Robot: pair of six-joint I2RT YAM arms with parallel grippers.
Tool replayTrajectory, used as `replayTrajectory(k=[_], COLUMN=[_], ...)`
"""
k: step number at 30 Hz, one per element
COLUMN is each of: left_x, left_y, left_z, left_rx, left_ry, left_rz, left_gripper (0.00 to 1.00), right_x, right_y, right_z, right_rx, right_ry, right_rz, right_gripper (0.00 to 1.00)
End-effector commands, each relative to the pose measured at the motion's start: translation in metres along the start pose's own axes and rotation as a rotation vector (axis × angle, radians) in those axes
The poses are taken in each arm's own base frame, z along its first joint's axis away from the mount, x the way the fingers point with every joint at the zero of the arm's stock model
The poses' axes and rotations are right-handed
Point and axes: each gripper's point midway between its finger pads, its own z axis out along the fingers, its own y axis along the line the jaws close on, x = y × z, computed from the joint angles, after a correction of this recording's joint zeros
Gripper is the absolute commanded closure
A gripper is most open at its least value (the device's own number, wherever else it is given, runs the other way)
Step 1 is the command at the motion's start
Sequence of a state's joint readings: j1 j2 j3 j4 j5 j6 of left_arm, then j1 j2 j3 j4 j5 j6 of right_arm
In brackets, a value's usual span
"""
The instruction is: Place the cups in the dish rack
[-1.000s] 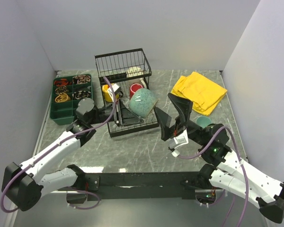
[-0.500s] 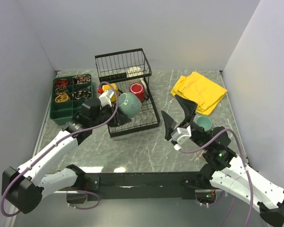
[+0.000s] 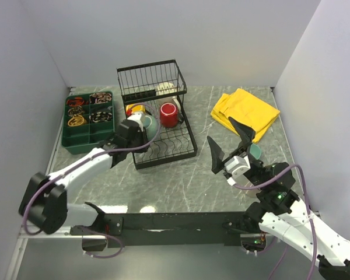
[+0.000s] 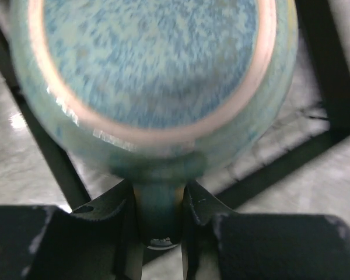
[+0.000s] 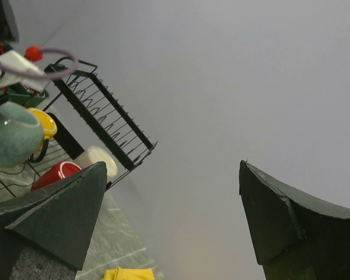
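Observation:
My left gripper [image 3: 137,129] is shut on the handle [image 4: 157,201] of the large teal cup [image 3: 149,123], which hangs low over the left side of the black dish rack [image 3: 181,153]. In the left wrist view the teal cup [image 4: 151,64] fills the frame, with rack bars [image 4: 332,105] beneath it. A yellow cup [image 3: 134,109] and a red cup [image 3: 169,115] sit on the rack, and a cream cup [image 3: 165,89] sits beneath its upper basket. A small teal cup [image 3: 255,150] stands on the table behind my right gripper [image 3: 219,128], which is open, empty and tilted upward.
A dark green compartment tray [image 3: 84,119] with small items stands left of the rack. A yellow cloth [image 3: 245,112] lies at the back right. White walls close in the table on three sides.
My left gripper carried the large teal cup from over the rack's middle down to its left side, beside the yellow cup. My right arm drew back toward the right, still open.

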State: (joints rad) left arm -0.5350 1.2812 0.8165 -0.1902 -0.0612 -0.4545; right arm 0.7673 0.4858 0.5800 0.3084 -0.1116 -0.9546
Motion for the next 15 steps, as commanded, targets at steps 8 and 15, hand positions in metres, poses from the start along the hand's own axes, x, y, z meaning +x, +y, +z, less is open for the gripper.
replayTrajectory(k=[8, 15], left_x=[-0.057, -0.056], left_y=[0.026, 0.034], left_z=[0.053, 0.069], left_rx=[-0.228, -0.281], left_ry=[-0.177, -0.161], left_rz=[0.019, 0.049], left_gripper=[0.99, 0.99], right_x=[0.002, 0.004], right_y=[-0.011, -0.012], right_z=[-0.011, -0.014], right_rx=[0.066, 0.076], right_ry=[0.004, 0.009], right_rz=[0.046, 0.052], right_gripper=[0.00, 0.00])
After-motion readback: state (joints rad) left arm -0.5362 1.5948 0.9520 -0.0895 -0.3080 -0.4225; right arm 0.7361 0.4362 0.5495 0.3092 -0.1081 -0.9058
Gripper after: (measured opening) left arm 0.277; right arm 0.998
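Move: My left hand still grips the teal cup upside down by its handle. Its place in the dish rack is about 9 cm ahead, 2 cm to the right and 5 cm below my hand. At that same lower level, the red mug stands roughly 12 cm ahead and 9 cm right, and the yellow mug 12 cm ahead and 4 cm left. From my right hand, that place is some 19 cm ahead, 20 cm left and 31 cm below. My left hand first brings the upturned teal cup down about 4 cm into the rack, easing slightly forward. Then it stops sinking and carries the cup level, straight forward some 4 cm more, towards the yellow and red mugs. On the way my wrist turns about 10 degrees counter-clockwise and rolls its left side up by as much, and my fingers keep their pinch on the handle. ##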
